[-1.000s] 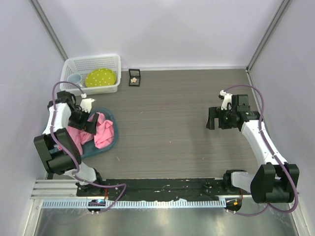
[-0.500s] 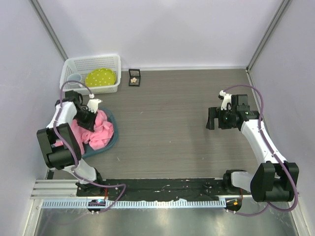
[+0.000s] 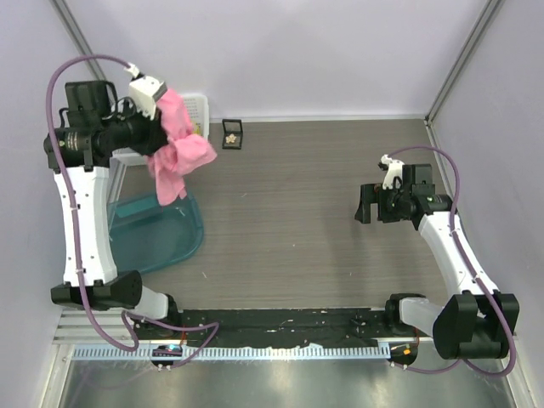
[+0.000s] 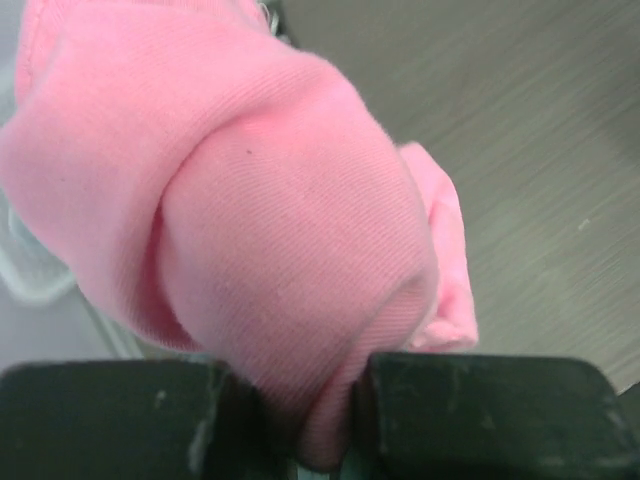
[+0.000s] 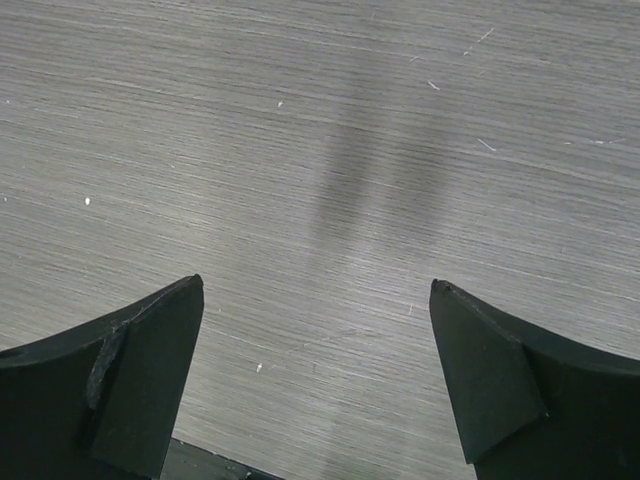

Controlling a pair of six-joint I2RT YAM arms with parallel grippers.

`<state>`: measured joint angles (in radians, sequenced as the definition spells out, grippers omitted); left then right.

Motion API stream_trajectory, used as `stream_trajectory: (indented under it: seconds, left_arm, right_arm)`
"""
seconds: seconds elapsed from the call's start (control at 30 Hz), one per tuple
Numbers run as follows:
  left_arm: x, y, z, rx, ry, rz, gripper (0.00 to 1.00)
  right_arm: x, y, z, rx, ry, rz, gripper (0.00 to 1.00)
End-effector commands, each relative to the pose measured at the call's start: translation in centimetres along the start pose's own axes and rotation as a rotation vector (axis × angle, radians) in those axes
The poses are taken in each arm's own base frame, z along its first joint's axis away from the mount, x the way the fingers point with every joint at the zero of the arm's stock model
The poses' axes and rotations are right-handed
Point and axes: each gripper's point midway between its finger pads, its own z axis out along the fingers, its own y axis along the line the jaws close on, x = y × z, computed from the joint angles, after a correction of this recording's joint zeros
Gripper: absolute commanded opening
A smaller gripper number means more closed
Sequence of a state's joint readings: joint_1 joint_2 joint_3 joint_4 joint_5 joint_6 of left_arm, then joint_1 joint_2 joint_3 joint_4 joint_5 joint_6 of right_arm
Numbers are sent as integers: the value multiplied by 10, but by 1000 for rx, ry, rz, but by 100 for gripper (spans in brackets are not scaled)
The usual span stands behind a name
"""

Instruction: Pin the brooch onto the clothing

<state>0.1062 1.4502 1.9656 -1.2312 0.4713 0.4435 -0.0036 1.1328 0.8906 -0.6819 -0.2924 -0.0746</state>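
Observation:
My left gripper (image 3: 161, 134) is shut on the pink T-shirt (image 3: 178, 153) and holds it bunched, high above the table at the back left, over the basket area. In the left wrist view the pink cloth (image 4: 280, 230) fills the frame and is pinched between my two black fingers (image 4: 470, 410). The brooch (image 3: 231, 134), a tiny cream-gold star, lies in a small black open box at the back of the table. My right gripper (image 3: 367, 206) is open and empty, low over the bare table at the right; its fingers (image 5: 130, 370) stand wide apart.
A teal tub (image 3: 153, 234) stands on the table at the left, below the lifted shirt. A white basket (image 3: 197, 109) is at the back left, mostly hidden behind the arm and shirt. Grey walls close the sides and back.
My left arm has lifted the pink T-shirt out of the teal tub, up and toward the back. The tub is now without the shirt. The right arm has barely moved.

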Motion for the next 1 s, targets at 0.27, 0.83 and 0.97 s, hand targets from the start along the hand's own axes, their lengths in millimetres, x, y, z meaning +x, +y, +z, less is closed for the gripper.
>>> stream_trajectory:
  seconds: [0.27, 0.83, 0.97]
  left_arm:
    - [-146, -197, 15, 609, -304, -215, 0]
    - [48, -191, 98, 879, 105, -187, 91]
    - [64, -175, 98, 750, 95, 16, 84]
  right_arm:
    - [-44, 9, -19, -67, -68, -12, 100]
    - [-51, -6, -28, -141, -56, -39, 100]
    - [-47, -3, -20, -161, -29, -24, 99]
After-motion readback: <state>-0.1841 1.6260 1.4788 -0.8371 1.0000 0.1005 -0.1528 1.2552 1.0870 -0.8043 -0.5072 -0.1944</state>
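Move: The pink clothing already hangs gripped in the left gripper, and it is meant for the bare mid-table: about 34 cm to the right, 10 cm back and 35 cm below. The black brooch box stands 23 cm ahead and 14 cm to the right, the white basket 25 cm ahead and 11 cm to the left, the empty teal tray 10 cm back and 13 cm to the left, all far below. From the right gripper that mid-table spot lies about 20 cm left, 4 cm back and 12 cm below. Fling the clothing out over mid-table: swing the left gripper fast to the right, about 29 cm, rising some 8 cm at first and then sinking, with the wrist rolling its left side down about 45 degrees and turning clockwise. Open the fingers at the right-hand end, let the cloth go in the air, then swing back left about 11 cm while dropping. Raise the open right gripper some 4 cm, easing slightly forward. ##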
